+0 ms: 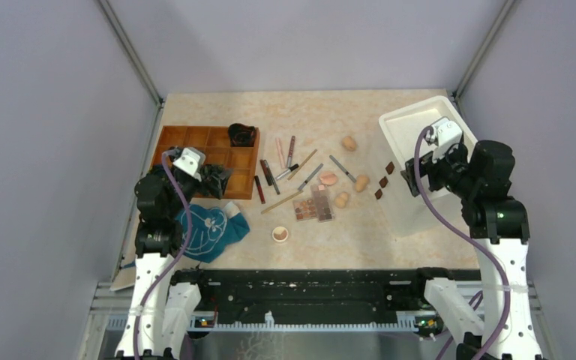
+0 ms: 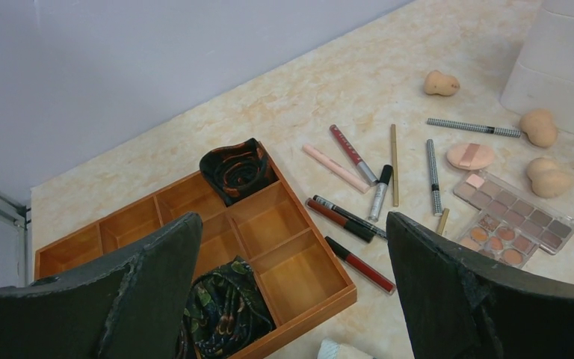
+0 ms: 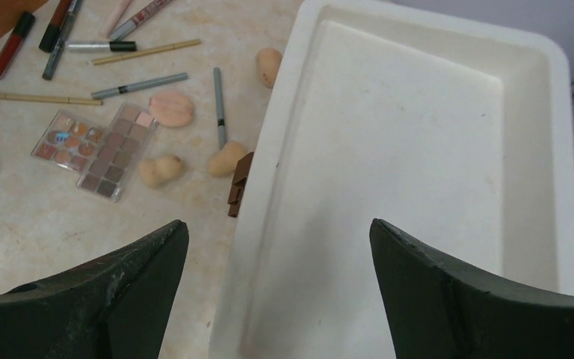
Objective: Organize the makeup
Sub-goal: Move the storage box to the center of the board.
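Observation:
The makeup lies scattered mid-table. It includes slim pencils and tubes (image 1: 285, 161), a brown-pink eyeshadow palette (image 1: 313, 204), tan sponges (image 1: 349, 142), a pink puff (image 1: 328, 178) and a small round compact (image 1: 280, 234). A dark red tube (image 2: 360, 264) lies beside the wooden organiser (image 2: 299, 277). My left gripper (image 2: 291, 224) hangs open over the organiser's near corner with nothing between its fingers. My right gripper (image 3: 276, 224) is open and empty above the left rim of the white bin (image 3: 418, 149). The palette (image 3: 97, 153) and sponges (image 3: 228, 158) lie to its left.
The organiser (image 1: 225, 161) holds dark patterned cloths in two compartments (image 2: 235, 168) (image 2: 224, 307). A teal patterned cloth (image 1: 210, 232) lies by the left arm's base. Small brown blocks (image 1: 383, 181) sit against the white bin (image 1: 412, 124). Grey walls close in the table on three sides.

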Available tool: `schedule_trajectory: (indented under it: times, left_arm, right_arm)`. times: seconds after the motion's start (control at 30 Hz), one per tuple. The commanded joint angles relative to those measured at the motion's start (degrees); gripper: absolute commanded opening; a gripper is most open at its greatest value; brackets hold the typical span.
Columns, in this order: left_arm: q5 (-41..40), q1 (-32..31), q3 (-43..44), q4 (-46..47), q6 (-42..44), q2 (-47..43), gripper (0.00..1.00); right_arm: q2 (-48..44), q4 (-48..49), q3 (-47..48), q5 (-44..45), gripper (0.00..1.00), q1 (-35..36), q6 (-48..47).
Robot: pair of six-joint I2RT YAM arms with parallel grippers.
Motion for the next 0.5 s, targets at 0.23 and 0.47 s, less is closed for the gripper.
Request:
schedule_trajectory:
  times: [0.23, 0.47]
  left_arm:
    - [2.76, 0.31, 0.02, 2.76, 0.33, -0.48, 0.99]
    - [2.71, 0.44, -0.2, 2.91, 0.33, -0.4, 0.99]
  right_arm:
    - [4.48, -3.33, -1.01, -4.24, 0.77, 0.14, -2.13]
    - [5.5, -1.34, -3.42, -0.02, 0.68, 4.68, -2.13]
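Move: The storage box stands just ahead of the right gripper. Its middle is about 8 cm ahead, 4 cm right and 19 cm below; the middle of its left rim is some 3 cm ahead, 5 cm left and 7 cm below. On the table, the nearer sponge lies about 10 cm ahead and 12 cm left, the dark palette 3 cm ahead and 25 cm left. From the left gripper the box is roughly 70 cm right and 5 cm ahead. Lower the right gripper about 5 cm onto the storage box's left rim, easing slightly left and tipping the fingers some 10 degrees further down, so one finger comes outside the rim and the other inside. Narrow the fingers on the way, from nearly wide open to about two-thirds, without clamping yet. ##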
